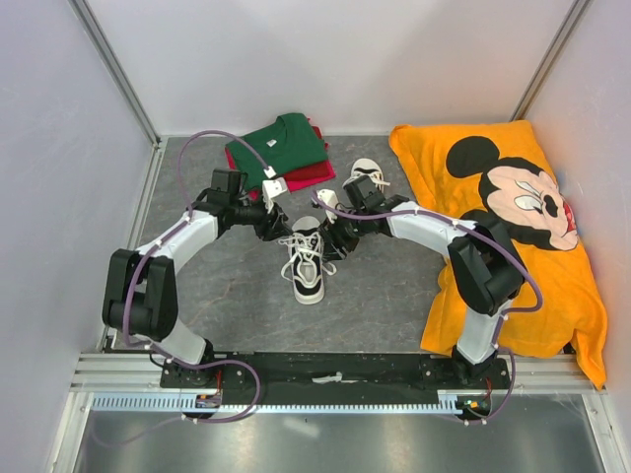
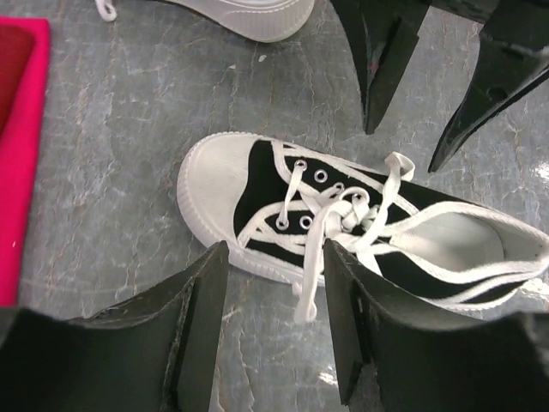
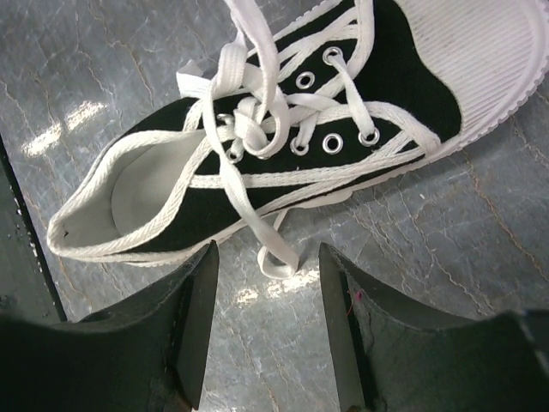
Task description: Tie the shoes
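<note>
One black shoe [image 1: 308, 264] with a white toe cap lies mid-table, its laces crossed loosely over the tongue. The second shoe [image 1: 367, 177] lies farther back, partly behind the right arm. My left gripper [image 1: 279, 229] hovers at the near shoe's left side. In its wrist view the shoe [image 2: 257, 184] lies just ahead and a loose lace end [image 2: 306, 287] hangs down between the open fingers of the left gripper [image 2: 274, 249], unclamped. My right gripper [image 1: 335, 236] is at the shoe's right side. There a lace loop [image 3: 276, 256] rests on the table between the open fingers of the right gripper [image 3: 268, 251], beside the shoe [image 3: 403, 86].
A folded green shirt [image 1: 279, 143] on a red cloth [image 1: 314, 175] lies at the back left. An orange Mickey Mouse cloth [image 1: 513, 217] covers the right side. White walls enclose the grey table [image 1: 385, 296]. The right gripper's fingers [image 2: 382, 60] show in the left wrist view.
</note>
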You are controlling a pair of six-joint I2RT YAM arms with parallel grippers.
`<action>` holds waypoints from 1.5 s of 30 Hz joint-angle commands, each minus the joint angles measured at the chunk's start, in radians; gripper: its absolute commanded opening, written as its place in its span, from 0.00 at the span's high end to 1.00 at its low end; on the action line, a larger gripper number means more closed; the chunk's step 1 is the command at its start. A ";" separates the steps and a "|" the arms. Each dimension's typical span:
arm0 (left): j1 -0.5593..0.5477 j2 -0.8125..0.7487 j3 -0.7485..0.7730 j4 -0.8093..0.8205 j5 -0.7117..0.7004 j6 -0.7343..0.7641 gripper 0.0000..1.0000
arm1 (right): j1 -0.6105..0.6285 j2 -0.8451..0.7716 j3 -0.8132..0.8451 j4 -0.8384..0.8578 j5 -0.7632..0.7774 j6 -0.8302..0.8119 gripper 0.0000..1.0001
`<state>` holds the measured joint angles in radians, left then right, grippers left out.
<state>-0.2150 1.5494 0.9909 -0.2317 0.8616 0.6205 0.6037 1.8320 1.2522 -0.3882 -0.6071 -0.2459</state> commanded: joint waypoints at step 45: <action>-0.086 0.101 0.112 -0.245 -0.113 0.283 0.80 | -0.001 0.007 -0.022 0.091 -0.037 0.036 0.85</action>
<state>-0.3035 1.6638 1.1061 -0.4465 0.7925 0.8154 0.6037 1.8694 1.2362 -0.3218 -0.6132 -0.2131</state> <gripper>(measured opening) 0.248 0.178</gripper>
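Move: The left hand hovers over the left side of the shoe; its lace loop is roughly 2 cm to its right, 2 cm back and 4 cm below. The knot is some 5 cm right of that hand, 3 cm back and 4 cm lower; the toe cap lies 5 cm ahead, 6 cm right, 9 cm lower. The right hand has its lace loop just 1 cm left, level with it and 1 cm below, with the knot 4 cm left and 1 cm back, about 1 cm lower. The right hand closes its fingers on the loop on its side and pinches it, easing down a mere 1 cm. The left fingers dip about 5 cm towards their loop, narrowing, then part again as the hand rises almost back; it shifts some 4 cm right, over the loop, sinks about 3 cm and closes most of the way around the lace, the wrist turned slightly clockwise. ##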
